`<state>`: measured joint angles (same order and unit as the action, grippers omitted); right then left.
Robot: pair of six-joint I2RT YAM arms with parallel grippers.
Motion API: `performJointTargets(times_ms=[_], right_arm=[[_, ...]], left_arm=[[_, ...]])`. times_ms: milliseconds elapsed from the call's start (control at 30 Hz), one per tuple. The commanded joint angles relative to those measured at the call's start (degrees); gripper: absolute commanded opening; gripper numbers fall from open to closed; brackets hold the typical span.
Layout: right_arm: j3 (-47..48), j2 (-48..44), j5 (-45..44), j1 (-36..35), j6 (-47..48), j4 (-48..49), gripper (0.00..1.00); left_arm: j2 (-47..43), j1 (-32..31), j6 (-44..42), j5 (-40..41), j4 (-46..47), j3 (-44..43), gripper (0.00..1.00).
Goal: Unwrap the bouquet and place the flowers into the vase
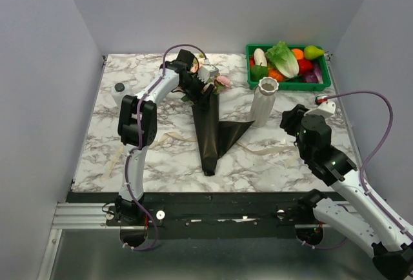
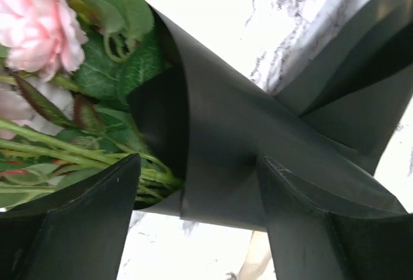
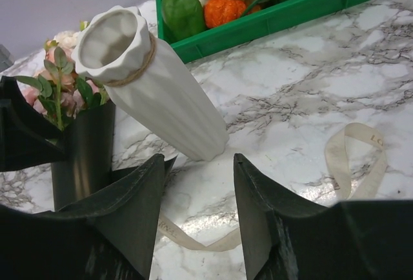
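Note:
The bouquet lies on the marble, its black paper (image 1: 210, 131) partly spread open toward the vase. Pink flowers (image 1: 222, 81) stick out at its far end. My left gripper (image 1: 205, 90) is down over that end. In the left wrist view my left gripper (image 2: 199, 160) is open, with the paper's curled edge (image 2: 219, 164) and green stems (image 2: 77, 154) between its fingers, and a pink rose (image 2: 35, 25) beyond. The white ribbed vase (image 1: 263, 102) stands upright to the right of the paper. My right gripper (image 1: 287, 117) sits just right of it, open and empty (image 3: 197, 157), facing the vase (image 3: 155, 93).
A green crate (image 1: 322, 81) of vegetables stands at the back right, behind the vase. Cream ribbon (image 3: 352, 157) lies loose on the marble in front of the right gripper. A small bottle with a dark cap (image 1: 119, 90) stands at the left edge.

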<state>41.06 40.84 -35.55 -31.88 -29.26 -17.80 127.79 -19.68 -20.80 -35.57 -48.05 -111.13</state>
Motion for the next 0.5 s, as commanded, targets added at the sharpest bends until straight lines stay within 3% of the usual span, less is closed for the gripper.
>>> performJointTargets(times_ms=[0,167,200,300,467], right_arm=[[-0.89,0.47,0.92,-0.2,1.22,1.63,0.53],[-1.07,0.38,2.15,-0.29,0.78,2.07,0.49],[-0.98,0.29,2.24,-0.29,0.78,2.07,0.48],[-0.63,-0.23,2.15,-0.29,1.13,2.07,0.38],[-0.28,-0.67,2.59,-0.29,1.57,2.07,0.27]], left_arm=[[-3.06,0.08,0.84,-5.38,-0.99,2.31,0.76],[-3.34,-0.01,1.11,-6.53,-1.16,3.12,0.59],[-3.25,-0.01,1.11,-6.53,-1.34,2.85,0.48],[-3.07,0.17,1.37,-7.32,-2.74,1.8,0.26],[-5.0,0.17,2.16,-6.35,-3.62,-0.22,0.14]])
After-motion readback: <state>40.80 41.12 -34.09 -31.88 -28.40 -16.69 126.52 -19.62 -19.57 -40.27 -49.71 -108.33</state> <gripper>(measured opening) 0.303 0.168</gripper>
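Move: The black wrap's open rim, by the stems, lies about 2 cm back from the left hand and 1 cm below its open fingers. The pink blossoms are some 8 cm ahead and 1 cm left; the wrap's folded-out flap about 10 cm back and 9 cm right, 3 cm lower; the vase roughly 5 cm back and 17 cm right. From the right hand the rim is about 15 cm ahead, 27 cm left and 17 cm lower. Back towards its base, the left hand draws about 2.5 cm at a level height, away from the blossoms and over the wrap's rim, tilting some 5 degrees as its fingers close from nearly wide open and pinch the black paper between their tips. The right hand stays put, its empty fingers narrowing. ##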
